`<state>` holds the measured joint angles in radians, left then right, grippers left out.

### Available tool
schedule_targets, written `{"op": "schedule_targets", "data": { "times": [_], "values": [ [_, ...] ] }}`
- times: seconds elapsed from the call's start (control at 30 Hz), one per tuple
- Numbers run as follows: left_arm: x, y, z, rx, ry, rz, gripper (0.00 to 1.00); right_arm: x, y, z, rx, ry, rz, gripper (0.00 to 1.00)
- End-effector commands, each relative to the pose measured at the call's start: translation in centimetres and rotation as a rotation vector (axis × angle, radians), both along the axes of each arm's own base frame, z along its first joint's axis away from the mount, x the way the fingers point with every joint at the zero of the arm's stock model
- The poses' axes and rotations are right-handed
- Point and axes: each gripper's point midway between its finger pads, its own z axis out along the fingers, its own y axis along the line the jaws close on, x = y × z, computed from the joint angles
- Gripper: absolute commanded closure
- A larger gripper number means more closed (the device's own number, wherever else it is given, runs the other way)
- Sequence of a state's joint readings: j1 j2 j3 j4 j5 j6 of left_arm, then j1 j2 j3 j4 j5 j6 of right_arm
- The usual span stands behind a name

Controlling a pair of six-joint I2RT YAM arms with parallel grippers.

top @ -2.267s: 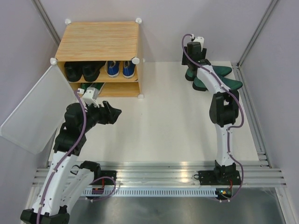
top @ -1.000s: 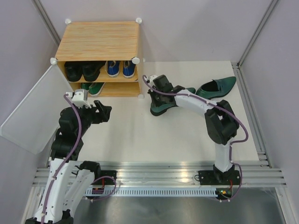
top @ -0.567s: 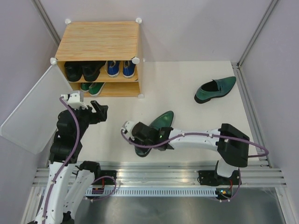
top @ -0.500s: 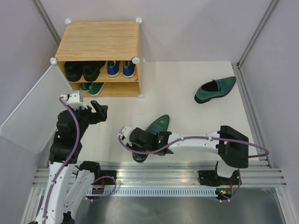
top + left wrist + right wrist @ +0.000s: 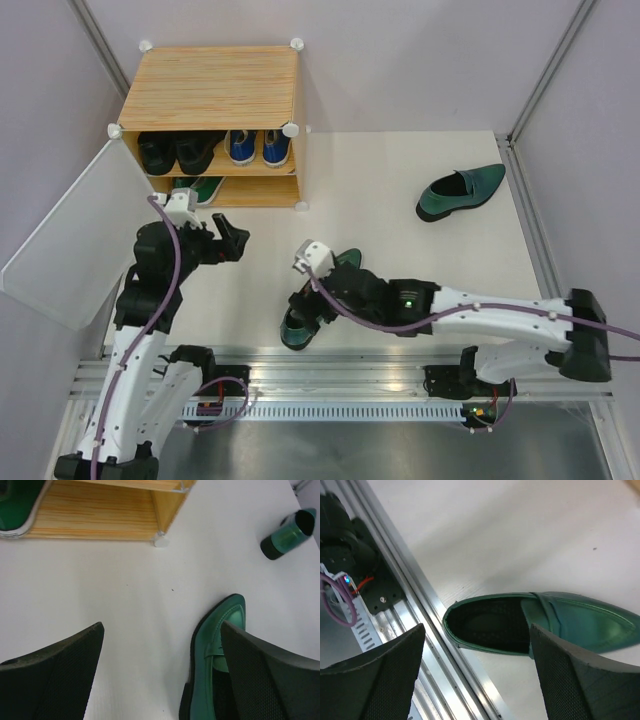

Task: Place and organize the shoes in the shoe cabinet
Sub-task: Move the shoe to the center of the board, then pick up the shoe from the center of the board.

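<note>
The shoe cabinet (image 5: 212, 85) stands at the back left with its door (image 5: 70, 240) swung open. Black boots (image 5: 175, 152) and blue sneakers (image 5: 257, 147) fill its upper shelf, and green sneakers (image 5: 198, 187) sit on the lower one. One dark-green loafer (image 5: 296, 328) lies at the table's front edge, also seen in the wrist views (image 5: 540, 625) (image 5: 217, 652). My right gripper (image 5: 306, 300) (image 5: 477, 630) hovers open just above it, not touching. The other loafer (image 5: 460, 192) (image 5: 287, 534) rests at the back right. My left gripper (image 5: 232, 240) (image 5: 162, 630) is open and holds nothing, left of the near loafer.
Aluminium rails (image 5: 340, 365) (image 5: 435, 645) run right beside the near loafer's heel. The right arm (image 5: 480, 312) lies low across the front of the table. The cabinet's corner foot (image 5: 160, 541) sits ahead of the left gripper. Grey walls enclose the table.
My right gripper carried a loafer from the back right to the front edge, set it down and opened. The left gripper opened wider and shifted slightly left.
</note>
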<state>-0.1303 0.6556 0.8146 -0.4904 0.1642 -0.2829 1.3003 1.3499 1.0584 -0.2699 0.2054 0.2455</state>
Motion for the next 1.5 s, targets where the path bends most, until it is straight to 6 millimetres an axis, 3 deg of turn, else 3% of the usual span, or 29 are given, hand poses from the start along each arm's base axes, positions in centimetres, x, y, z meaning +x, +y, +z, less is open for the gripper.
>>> {"op": "schedule_targets", "data": {
  "times": [0.0,0.07,0.1,0.17,0.23,0.3,0.4,0.53,0.7,0.77,1.0,1.1,1.23,1.3,1.47],
  "values": [
    [-0.6,-3.9,0.2,-0.042,-0.020,-0.243,0.01,1.6,-4.5,2.7,0.069,-0.058,-0.180,0.11],
    [-0.9,-5.4,-0.3,-0.041,-0.002,-0.331,0.02,1.7,-7.7,2.7,0.101,-0.054,-0.266,0.10],
    [-1.4,-6.5,-0.9,-0.025,0.022,-0.374,0.02,2.4,-9.7,1.4,0.080,-0.076,-0.344,0.10],
    [-1.2,-6.9,-2.1,0.042,0.060,-0.381,0.02,2.7,-12.5,2.1,0.154,-0.061,-0.449,0.10],
    [-2.6,-9.0,-3.3,0.088,0.108,-0.462,0.02,2.9,-15.3,1.8,0.211,-0.052,-0.547,0.10],
    [-3.6,-11.0,-5.2,0.146,0.178,-0.536,0.02,3.0,-17.1,1.1,0.240,-0.052,-0.602,0.10],
    [-4.7,-11.8,-7.6,0.253,0.259,-0.573,0.03,2.8,-19.6,1.9,0.335,-0.054,-0.643,0.10],
    [-5.4,-12.4,-8.4,0.294,0.291,-0.598,0.09,3.0,-21.6,2.1,0.357,-0.075,-0.689,0.10],
    [-6.7,-13.7,-10.5,0.316,0.384,-0.680,0.13,3.3,-22.1,2.7,0.372,-0.091,-0.717,0.10],
    [-6.5,-13.4,-12.4,0.359,0.448,-0.657,0.15,3.5,-22.3,2.4,0.359,-0.101,-0.735,0.10],
    [-7.2,-14.7,-15.7,0.377,0.597,-0.711,0.23,3.7,-22.6,2.3,0.360,-0.108,-0.754,0.10],
    [-7.6,-15.1,-16.6,0.381,0.639,-0.733,0.32,3.7,-22.9,2.3,0.373,-0.109,-0.764,0.10],
    [-7.6,-15.0,-17.0,0.391,0.662,-0.717,0.52,3.8,-23.1,2.3,0.371,-0.116,-0.775,0.10],
    [-7.5,-15.1,-17.1,0.392,0.667,-0.714,0.57,3.8,-23.0,2.2,0.365,-0.118,-0.775,0.10],
    [-6.8,-14.1,-17.5,0.433,0.676,-0.641,0.93,3.9,-23.0,2.3,0.361,-0.121,-0.777,0.10]
  ]
}}
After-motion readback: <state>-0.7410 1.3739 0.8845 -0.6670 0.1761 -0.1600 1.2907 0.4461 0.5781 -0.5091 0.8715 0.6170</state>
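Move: The loafer just set down lies about 20 cm to the left hand's right, 8 cm back and some 21 cm below it, its heel towards the base and its toe pointing forward and right. The green sneakers in the cabinet are about 18 cm ahead and 6 cm left of that hand; the cabinet's near right foot is 15 cm ahead, 17 cm right. The right hand hovers over the loafer, whose middle is 5 cm ahead, 2 cm right and 15 cm below. The loafer's left rim, just behind the strap, is where the left fingers end up: the hand swings right about 14 cm and a little back while sinking, then drops mostly straight, some 18 cm down in all, turning clockwise and tipping down, and closes to pinch the rim. The open right hand clears off rightward over 20 cm, turning clockwise. ##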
